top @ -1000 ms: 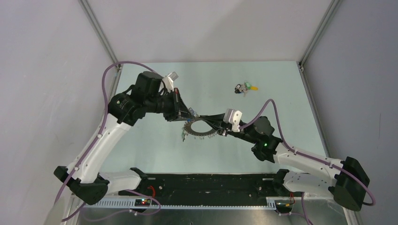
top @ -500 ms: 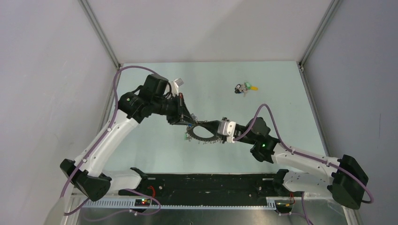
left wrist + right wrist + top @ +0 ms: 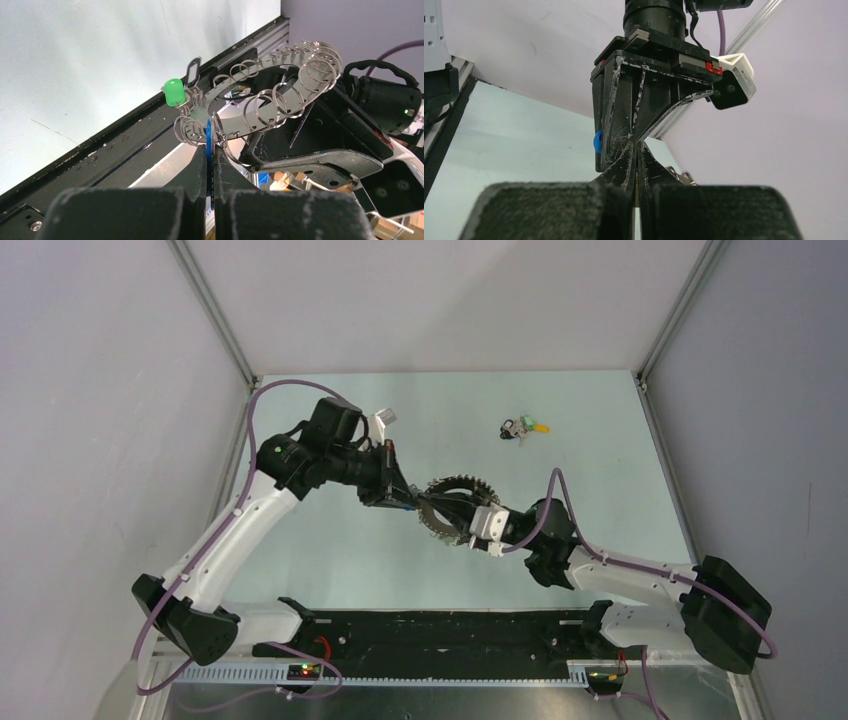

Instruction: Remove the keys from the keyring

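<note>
The keyring (image 3: 452,502), a flat silver ring fringed with small split rings, hangs tilted above the table between both grippers. My left gripper (image 3: 408,500) is shut on a blue key (image 3: 209,150) seen edge-on between its fingers at the ring's near rim (image 3: 260,107). A green-headed key (image 3: 174,92) hangs on the ring's left side. My right gripper (image 3: 466,517) is shut at the same edge of the ring; in the right wrist view its fingertips (image 3: 636,150) pinch a thin metal edge right below the left gripper (image 3: 624,115), and the blue key's head (image 3: 597,141) shows beside it.
A small clump of loose coloured-headed keys (image 3: 522,428) lies on the pale green table (image 3: 600,440) at the back right. The black rail (image 3: 450,630) with the arm bases runs along the near edge. Grey walls and metal posts close in both sides.
The keyring has tipped up on edge and shifted right. The right gripper has turned and the left gripper has sunk a little; both grips are unchanged.
</note>
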Available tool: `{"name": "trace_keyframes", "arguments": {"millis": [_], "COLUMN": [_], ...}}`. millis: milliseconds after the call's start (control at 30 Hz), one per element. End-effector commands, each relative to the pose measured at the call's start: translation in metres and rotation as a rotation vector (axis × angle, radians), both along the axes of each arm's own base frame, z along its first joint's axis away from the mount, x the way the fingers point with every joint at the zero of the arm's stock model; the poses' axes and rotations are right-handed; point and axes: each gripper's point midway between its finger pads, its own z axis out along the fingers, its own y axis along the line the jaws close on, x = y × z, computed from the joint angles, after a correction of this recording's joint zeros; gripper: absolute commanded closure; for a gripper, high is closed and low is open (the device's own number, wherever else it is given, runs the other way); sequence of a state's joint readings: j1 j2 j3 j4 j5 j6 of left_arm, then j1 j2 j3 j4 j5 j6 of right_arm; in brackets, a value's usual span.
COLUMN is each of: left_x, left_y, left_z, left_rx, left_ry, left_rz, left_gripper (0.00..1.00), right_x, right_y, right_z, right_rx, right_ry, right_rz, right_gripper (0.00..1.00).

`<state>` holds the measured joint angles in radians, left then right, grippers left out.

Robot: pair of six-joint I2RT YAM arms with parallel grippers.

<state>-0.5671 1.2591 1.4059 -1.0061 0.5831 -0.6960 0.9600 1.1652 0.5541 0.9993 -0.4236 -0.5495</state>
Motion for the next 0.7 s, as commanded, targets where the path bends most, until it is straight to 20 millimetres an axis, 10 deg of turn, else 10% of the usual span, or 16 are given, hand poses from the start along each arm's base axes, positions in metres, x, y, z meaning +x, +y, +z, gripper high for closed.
{"name": "trace_keyframes", "arguments": {"millis": [0,233,400,667], "left_x": [0.002,0.005,0.013,0.012], "left_y": [-0.003,-0.004,0.003,0.000], "left_z": [0.016,0.032,0.051,0.060], "left_rx": [-0.047,-0.079,-0.072,-0.095], "left_ry": [-0.090,-0.165,-0.288,-0.292], "left_rz": [-0.035,-0.060,-0.031,-0.031], "left_gripper": [1.00,1.00,1.00,1.00], "right_x": [-0.027,-0.019,-0.010,-0.010], "right_y": [-0.032,-0.042,-0.044,-0.043], "right_z": [0.071,0.045,0.027,0.015], "right_rx": [0.256,0.234,0.175,0.138], "right_ry": [-0.133,0.056,0.183,0.270], "right_rz": [0.041,0.044,0.010,0.019], "right_gripper": [1.00,0.99,0.63,0.57]}}
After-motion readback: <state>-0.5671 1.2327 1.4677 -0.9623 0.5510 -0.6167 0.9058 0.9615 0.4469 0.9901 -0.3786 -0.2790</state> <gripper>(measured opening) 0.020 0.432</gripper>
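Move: The large keyring's middle lies about 8 cm to the left gripper's right, 1 cm back and some 3 cm below; its green tag hangs about 3 cm ahead of that gripper, level sideways and 2 cm lower. From the right gripper, the keyring is roughly 7 cm to its right, 3 cm back and 4 cm below. The blue key in the left fingers is about 2 cm left of, 1 cm behind and 1 cm below the right gripper. Draw the right gripper about 4.5 cm to the right, away from the blue key and the left fingertips, shut for the first 3 cm, then opening to nearly half; roll it some 10 degrees as it goes and let it rise a little late on. Keep the left fingers closed on the blue key and lift that hand about 3 cm, easing it 1 cm forward. ##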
